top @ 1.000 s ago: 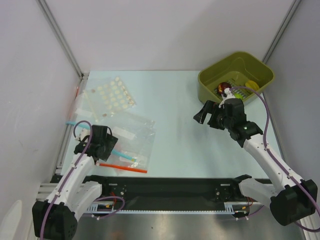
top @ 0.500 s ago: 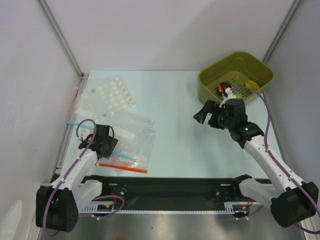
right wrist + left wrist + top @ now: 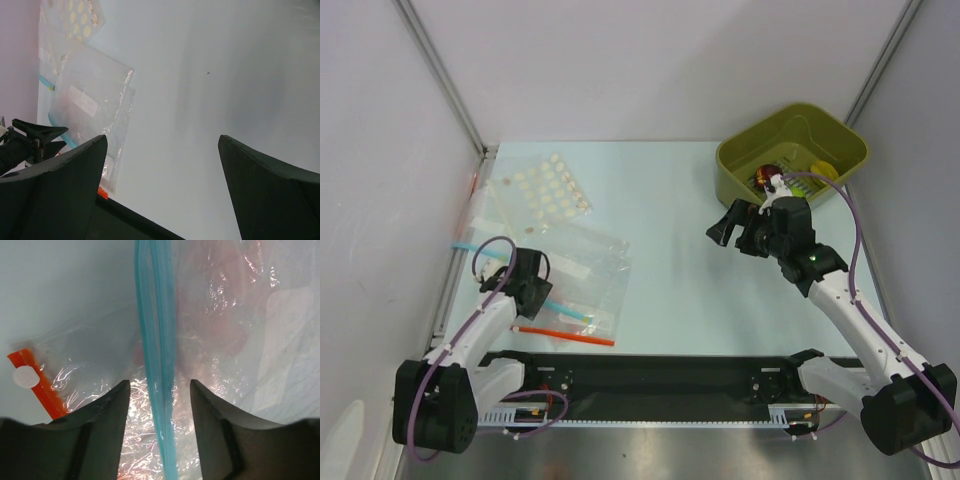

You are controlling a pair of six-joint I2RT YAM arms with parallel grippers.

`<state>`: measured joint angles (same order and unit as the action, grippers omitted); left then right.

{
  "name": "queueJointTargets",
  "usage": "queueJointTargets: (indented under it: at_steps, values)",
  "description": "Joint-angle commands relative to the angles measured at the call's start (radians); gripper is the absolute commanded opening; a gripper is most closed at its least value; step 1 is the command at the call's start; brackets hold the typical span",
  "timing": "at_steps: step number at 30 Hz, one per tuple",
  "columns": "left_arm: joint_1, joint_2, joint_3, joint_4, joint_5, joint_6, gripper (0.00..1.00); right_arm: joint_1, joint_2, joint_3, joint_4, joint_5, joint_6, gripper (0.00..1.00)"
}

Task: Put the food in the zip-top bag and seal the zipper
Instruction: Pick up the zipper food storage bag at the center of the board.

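Note:
The plain clear zip-top bag (image 3: pixel 582 268) lies flat at the table's left. Its light blue zipper (image 3: pixel 568 309) runs slantwise under my left gripper (image 3: pixel 538 290). In the left wrist view the zipper (image 3: pixel 156 330) runs straight between the open jaws of the left gripper (image 3: pixel 159 385), touching neither finger. My right gripper (image 3: pixel 730 228) is open and empty, above bare table near the green bin (image 3: pixel 840 140). The dark red fruit (image 3: pixel 766 174) and the yellow fruit (image 3: pixel 825 170) lie in the bin. The green fruit is not clear to see.
A clear bag with white dots (image 3: pixel 538 192) lies behind the plain bag. A red-orange strip (image 3: pixel 565 336) of another bag lies at the front and also shows in the left wrist view (image 3: pixel 42 385). The right wrist view shows the bags (image 3: pixel 92 100) far left.
My left gripper has shifted slightly lower over the blue zipper and its arm has swung a little. The right arm has barely moved.

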<state>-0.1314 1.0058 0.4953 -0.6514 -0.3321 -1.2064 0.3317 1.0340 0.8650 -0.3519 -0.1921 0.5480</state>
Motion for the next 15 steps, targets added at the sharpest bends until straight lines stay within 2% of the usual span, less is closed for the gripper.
queueJointTargets:
  at_steps: [1, 2, 7, 8, 11, 15]
  values:
    - [0.012, 0.019, 0.038, 0.058, -0.034, 0.019, 0.54, -0.01, -0.015, 0.011, 0.042, -0.007, -0.016, 1.0]
    - [0.012, 0.027, 0.043, 0.065, -0.047, 0.025, 0.46, -0.01, -0.015, 0.019, 0.041, -0.01, -0.017, 1.0]
    - [0.013, 0.056, 0.094, 0.064, -0.076, 0.077, 0.23, -0.016, -0.015, 0.028, 0.031, -0.009, -0.026, 1.0]
    - [0.013, 0.054, 0.101, 0.064, -0.079, 0.087, 0.14, -0.016, -0.015, 0.026, 0.031, -0.01, -0.023, 1.0]
    - [0.013, 0.057, 0.146, 0.039, -0.085, 0.125, 0.0, -0.014, -0.018, 0.022, 0.037, -0.02, -0.02, 1.0]
    - [0.013, 0.057, 0.225, -0.019, -0.061, 0.176, 0.0, 0.003, -0.006, 0.02, 0.062, -0.064, -0.048, 1.0]
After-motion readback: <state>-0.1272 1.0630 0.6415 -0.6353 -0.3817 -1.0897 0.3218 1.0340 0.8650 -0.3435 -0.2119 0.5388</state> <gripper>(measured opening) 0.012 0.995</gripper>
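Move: The blue zipper of the center bag already runs between the left gripper's open fingers, about 1 cm below their tips. The zipper's green end lies some 8 cm to the right and 4 cm back, the orange zipper strip about 8 cm back and 4 cm right, and the dotted sheet some 21 cm straight ahead. From the idle right hand, that blue zipper is roughly 34 cm left, 8 cm back and 18 cm down. Shut the left gripper fully on the blue zipper, pinching both lips together. Stay low while the fingers begin to close, then draw the strip up and forward off the board, about 4 cm each way, picking up speed as you rise and letting the wrist tilt only slightly. ##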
